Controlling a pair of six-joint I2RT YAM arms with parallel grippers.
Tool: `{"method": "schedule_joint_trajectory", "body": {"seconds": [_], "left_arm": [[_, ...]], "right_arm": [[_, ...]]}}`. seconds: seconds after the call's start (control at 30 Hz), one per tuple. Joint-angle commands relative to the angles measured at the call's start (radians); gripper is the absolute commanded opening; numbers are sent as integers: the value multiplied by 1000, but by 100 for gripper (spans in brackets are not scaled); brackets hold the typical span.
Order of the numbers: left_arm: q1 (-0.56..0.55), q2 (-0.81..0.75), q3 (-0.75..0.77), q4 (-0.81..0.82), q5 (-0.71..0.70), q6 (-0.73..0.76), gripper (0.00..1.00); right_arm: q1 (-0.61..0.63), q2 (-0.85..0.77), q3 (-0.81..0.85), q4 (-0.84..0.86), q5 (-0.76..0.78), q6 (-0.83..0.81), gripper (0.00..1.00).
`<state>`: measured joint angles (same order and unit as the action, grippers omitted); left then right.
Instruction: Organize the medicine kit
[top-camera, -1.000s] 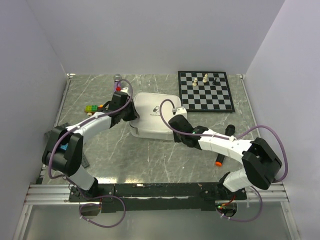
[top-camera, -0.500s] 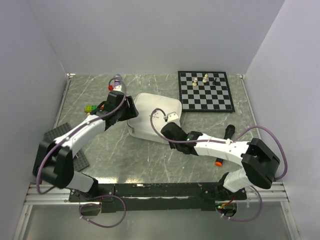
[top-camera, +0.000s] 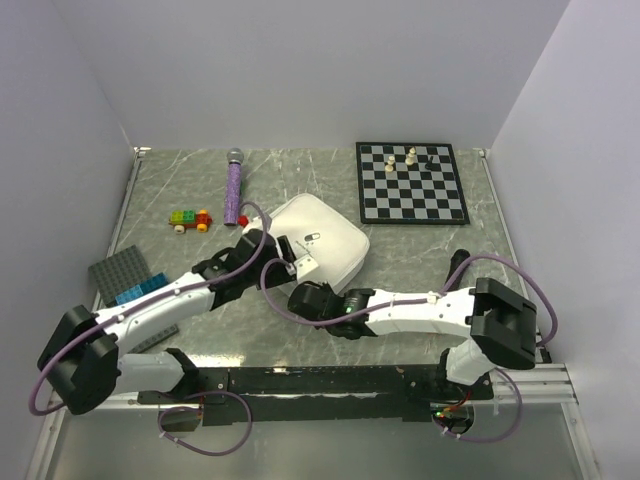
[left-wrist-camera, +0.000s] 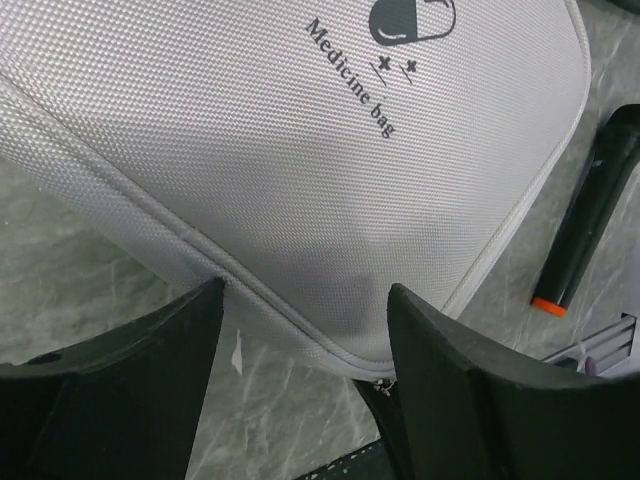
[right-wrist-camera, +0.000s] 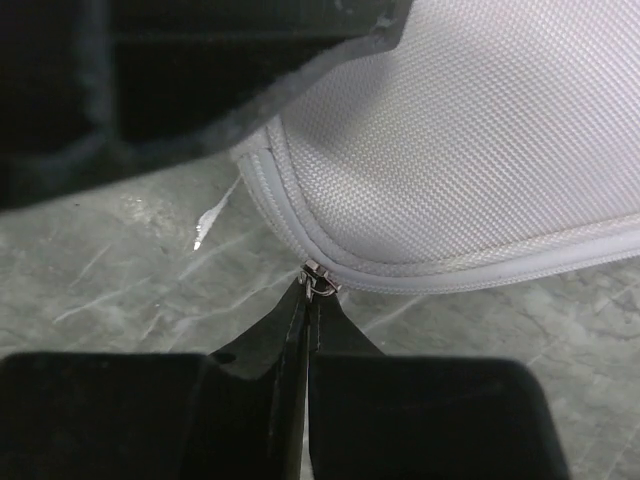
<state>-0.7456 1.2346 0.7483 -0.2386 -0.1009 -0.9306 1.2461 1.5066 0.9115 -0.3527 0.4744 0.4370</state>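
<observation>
The medicine kit (top-camera: 322, 238) is a white soft zip case with a dark pill logo (left-wrist-camera: 412, 20), lying closed and turned at an angle mid-table. My right gripper (right-wrist-camera: 312, 292) is shut on the small metal zipper pull (right-wrist-camera: 321, 280) at the kit's near corner. My left gripper (left-wrist-camera: 305, 335) is open just above that same corner. Its two black fingers (left-wrist-camera: 140, 385) straddle the case's piped edge without touching it. In the top view both grippers, left (top-camera: 281, 262) and right (top-camera: 309, 289), meet at the kit's near-left side.
A chessboard (top-camera: 436, 205) with a few pieces lies at the back right. At the back left are a purple microphone (top-camera: 233, 186) and a small brick car (top-camera: 189, 219). A grey baseplate (top-camera: 116, 270) with blue bricks (top-camera: 141, 288) is at the left. A black flashlight (left-wrist-camera: 586, 225) lies right of the kit.
The kit has been dragged nearer and turned as the right gripper pulled back along its edge. The left gripper opened and moved to just above the kit's near corner.
</observation>
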Motion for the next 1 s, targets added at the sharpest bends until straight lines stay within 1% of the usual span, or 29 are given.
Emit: {"method": "schedule_joint_trajectory", "body": {"seconds": [0.0,0.03,0.07,0.13,0.17,0.23,0.27,0.33,0.43,0.53,0.67,0.77,0.83,0.93,0.97], "left_arm": [[-1,37,-27,78,-25,-44,69],[0,63,-24,81,-36,-31,63],[2,95,-23,82,-40,-14,53],[3,158,-26,94,-36,9,28],[5,189,-27,97,-30,7,17],[9,226,-43,120,-11,3,3],[11,239,-50,128,-14,-4,1],[17,256,-67,151,-5,-8,1],[29,266,-61,151,-17,-1,1],[57,252,-53,139,-34,15,1],[112,229,-64,137,-28,27,1],[133,215,-66,142,-20,41,1],[143,216,-61,139,-17,49,1],[153,217,-63,139,-22,56,1],[160,215,-66,142,-17,56,0]], "right_arm": [[24,12,49,12,12,2,0],[24,3,32,6,15,5,0],[24,-9,8,6,18,6,0],[23,-46,-49,12,30,9,0],[21,-69,-77,15,33,12,0],[7,-120,-129,20,33,19,0],[0,-138,-150,20,33,20,0],[-8,-166,-184,24,30,19,0],[-11,-192,-192,26,38,11,0],[-33,-204,-183,-20,76,32,0],[-76,-278,-223,-72,128,101,0],[-132,-374,-276,-127,150,212,0],[-195,-445,-307,-150,132,268,0],[-296,-505,-345,-144,96,282,0],[-321,-514,-350,-125,73,258,0]]}}
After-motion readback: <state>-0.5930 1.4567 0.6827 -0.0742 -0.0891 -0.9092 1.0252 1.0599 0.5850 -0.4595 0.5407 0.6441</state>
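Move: The left hand, open, hangs over the kit's near-left lid edge; the near corner with the zipper pull is about 4 cm back, 1 cm right and 4 cm below, and the kit's middle about 6 cm ahead, 4 cm right and 7 cm below. The right hand already holds that pull, with the kit's middle some 8 cm ahead, 4 cm right and 3 cm below. From the right hand the black torch lies level, about 32 cm right, and the chessboard some 24 cm ahead and 25 cm right, both roughly 6 cm lower. Keeping its pinch on the zipper pull, the right hand draws it to the right about 12 cm, slowing briefly midway before going on faster, while the wrist turns some 20 degrees clockwise. The left hand sinks a couple of centimetres over the near-left lid edge as its fingers shut fully, edges forward and right by about 3 cm each, then swings back left some 6 cm and down beside the kit, ending shut and clear of it. ##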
